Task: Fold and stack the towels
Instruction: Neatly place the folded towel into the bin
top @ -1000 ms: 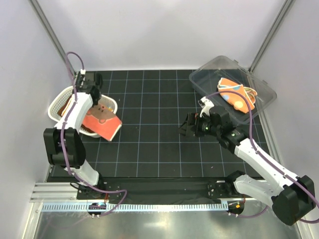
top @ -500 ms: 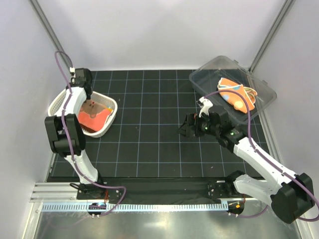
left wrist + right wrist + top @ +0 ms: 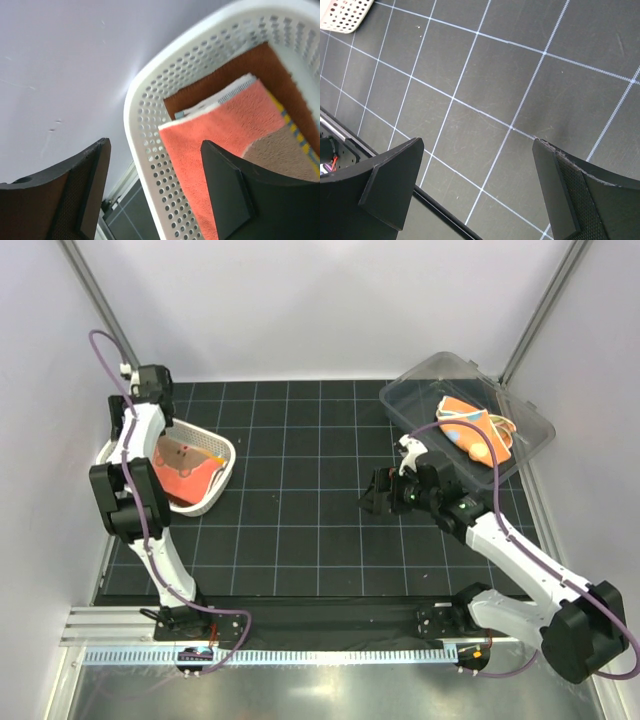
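Note:
Folded towels lie stacked in the white mesh basket at the left: a red-orange towel on top, a rust-brown one under it. My left gripper hovers open over the basket's far-left rim, holding nothing, its fingers astride the rim. More towels, orange with blue and yellow, sit in the clear plastic bin at the back right. Over bare mat near the middle, my right gripper stands wide open and empty.
The black gridded mat covers the table between the basket and the bin. The basket's corner shows in the right wrist view. A pale wall stands close behind the basket on the left.
My left gripper let go of the red-orange towel, which hung over the basket's front edge and now lies inside it. The gripper opened and drew back to the far left. The right arm stayed put.

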`<state>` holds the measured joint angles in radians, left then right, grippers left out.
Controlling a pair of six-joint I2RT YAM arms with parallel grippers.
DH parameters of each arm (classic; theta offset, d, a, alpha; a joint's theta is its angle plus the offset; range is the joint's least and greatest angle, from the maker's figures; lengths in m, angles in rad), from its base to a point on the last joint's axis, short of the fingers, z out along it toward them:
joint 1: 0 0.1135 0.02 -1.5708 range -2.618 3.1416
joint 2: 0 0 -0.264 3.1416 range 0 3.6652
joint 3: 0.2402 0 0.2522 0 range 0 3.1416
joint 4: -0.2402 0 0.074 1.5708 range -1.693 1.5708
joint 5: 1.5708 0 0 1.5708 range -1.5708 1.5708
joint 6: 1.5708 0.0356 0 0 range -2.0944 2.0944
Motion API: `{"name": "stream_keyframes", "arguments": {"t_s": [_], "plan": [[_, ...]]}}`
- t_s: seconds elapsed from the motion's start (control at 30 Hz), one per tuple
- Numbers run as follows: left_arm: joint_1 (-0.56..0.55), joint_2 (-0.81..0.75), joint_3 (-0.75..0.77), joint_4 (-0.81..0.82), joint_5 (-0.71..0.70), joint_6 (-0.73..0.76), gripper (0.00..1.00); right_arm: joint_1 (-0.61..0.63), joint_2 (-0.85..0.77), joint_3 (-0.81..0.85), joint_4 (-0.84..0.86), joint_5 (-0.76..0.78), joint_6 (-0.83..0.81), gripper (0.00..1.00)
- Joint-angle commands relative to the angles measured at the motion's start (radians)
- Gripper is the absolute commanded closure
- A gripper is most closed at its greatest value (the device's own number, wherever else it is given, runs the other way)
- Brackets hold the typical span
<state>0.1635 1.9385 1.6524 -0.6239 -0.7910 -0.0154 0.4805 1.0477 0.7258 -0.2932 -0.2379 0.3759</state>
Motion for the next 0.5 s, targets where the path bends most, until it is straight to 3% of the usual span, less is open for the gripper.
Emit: {"name": "stream_keyframes", "arguments": {"t_s": [0.0, 0.1, 0.17, 0.23, 0.27, 0.47], "plan": [[-0.03, -0.044, 0.107, -0.054, -0.024, -0.067, 0.23, -0.005, 0.006, 0.064, 0.003, 0.035, 0.053, 0.0], [-0.111, -0.105, 0.187, -0.166, 0.096, -0.129, 0.23, -0.006, 0.032, 0.122, -0.023, 0.168, 0.119, 0.0], [-0.156, -0.194, 0.173, -0.201, 0.227, -0.194, 0.2, -0.016, 0.07, 0.193, -0.072, 0.381, 0.173, 0.0], [-0.232, -0.269, 0.091, -0.188, 0.352, -0.243, 0.18, -0.045, 0.119, 0.301, -0.102, 0.486, 0.163, 0.0], [-0.251, -0.306, 0.049, -0.18, 0.419, -0.254, 0.01, -0.098, 0.177, 0.348, -0.145, 0.514, 0.155, 0.0], [-0.48, -0.506, -0.155, -0.123, 0.677, -0.256, 0.0, -0.356, 0.42, 0.625, -0.218, 0.623, 0.095, 0.0]]}}
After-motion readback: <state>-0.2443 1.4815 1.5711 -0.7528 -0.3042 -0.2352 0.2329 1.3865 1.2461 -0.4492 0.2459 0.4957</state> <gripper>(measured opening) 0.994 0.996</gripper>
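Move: The right gripper, empty and open, has the last orange towel about 17 cm ahead, 24 cm to its right and 11 cm below; the clear bin holding this towel is centred about 18 cm ahead and 21 cm right. The left gripper is at the white basket's left end: the folded bear towel's middle lies about 10 cm back, 14 cm right and 8 cm below, with the basket's middle roughly under it. Swing the left gripper, already clear of the folded towel, about 25 cm right and 11 cm up across the basket, opening its jaws fully and turning clockwise until the fingers point forward and down. Meanwhile send the open right gripper forward about 15 cm, 12 cm right and 8 cm up towards the clear bin and its orange towel, turning some 40 degrees clockwise. ##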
